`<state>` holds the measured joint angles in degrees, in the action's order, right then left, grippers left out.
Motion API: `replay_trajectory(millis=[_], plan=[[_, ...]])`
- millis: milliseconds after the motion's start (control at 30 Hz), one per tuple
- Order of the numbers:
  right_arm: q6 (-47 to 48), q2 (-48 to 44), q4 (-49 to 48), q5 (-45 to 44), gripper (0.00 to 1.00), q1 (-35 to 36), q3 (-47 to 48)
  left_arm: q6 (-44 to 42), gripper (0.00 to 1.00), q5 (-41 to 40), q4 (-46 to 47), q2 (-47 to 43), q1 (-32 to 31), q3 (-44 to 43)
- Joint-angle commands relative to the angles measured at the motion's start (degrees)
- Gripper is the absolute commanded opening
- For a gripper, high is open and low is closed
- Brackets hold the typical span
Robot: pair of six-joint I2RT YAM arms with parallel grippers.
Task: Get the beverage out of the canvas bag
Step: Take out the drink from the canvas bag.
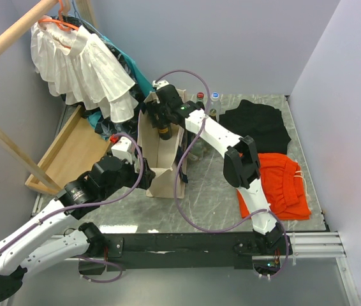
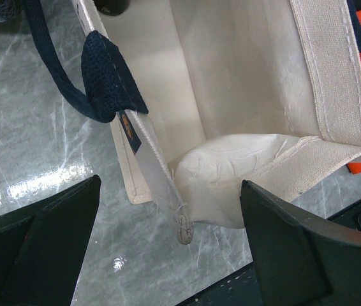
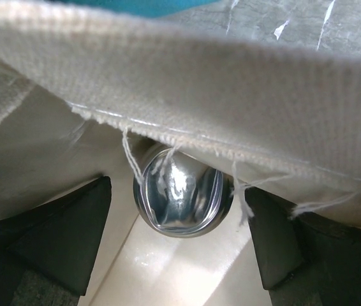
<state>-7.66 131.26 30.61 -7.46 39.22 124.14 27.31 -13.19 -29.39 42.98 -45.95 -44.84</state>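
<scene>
The cream canvas bag with navy handles sits mid-table, its mouth facing up. My right gripper reaches into that mouth. In the right wrist view the beverage shows its shiny round metal end between the open fingers, a small gap on each side, under the bag's frayed rim. From above the beverage looks dark. My left gripper is open around the bag's near top corner, not touching it.
A white ruffled garment hangs at the back left over a wooden tray. Two capped bottles stand to the right of the bag. A black cloth and an orange cloth lie on the right.
</scene>
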Motion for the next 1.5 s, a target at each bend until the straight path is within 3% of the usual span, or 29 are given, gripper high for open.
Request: replay_trajectory(millis=[0,867,967,1167,1433,1467], plan=[[-0.25,1.89,-1.78,-0.88,0.90,-0.73,-0.21,-0.24,0.96,0.97,-1.90,0.17,-0.36,-0.69],[-0.86,3.65,-4.06,0.17,0.84,-0.73,-1.44,-0.24,0.96,0.80,-1.99,0.44,-0.36,-0.78],[-0.69,3.91,-4.07,0.17,0.79,-0.73,-0.92,-0.24,0.96,0.80,-1.90,0.52,-0.36,-0.69],[-0.86,4.00,-4.15,0.08,0.55,-0.73,-0.56,-0.33,0.96,0.89,-1.99,0.79,-0.36,-0.78],[-0.25,2.25,-6.00,0.52,0.36,-0.73,-3.81,-0.24,0.96,0.80,-1.99,0.61,-0.36,-0.78],[-0.25,1.63,-6.87,0.52,0.30,-0.73,-4.25,-0.24,0.96,0.80,-1.99,0.61,-0.36,-0.78]])
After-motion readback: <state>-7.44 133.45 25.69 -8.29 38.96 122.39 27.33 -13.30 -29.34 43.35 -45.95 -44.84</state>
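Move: The beverage can stands in the canvas bag almost between the right hand's open fingers, about 2 cm ahead, level sideways and its middle some 5 cm lower. Outside the bag, the red-capped bottle is about 3 cm ahead and 16 cm to the right, and the blue-capped bottle about 5 cm ahead and 21 cm to the right, both roughly 2 cm below. From the left hand the can lies some 22 cm ahead, 5 cm right and 10 cm down. The right hand sinks about 2 cm, easing slightly forward, and closes its fingers to pinch the can's sides. ##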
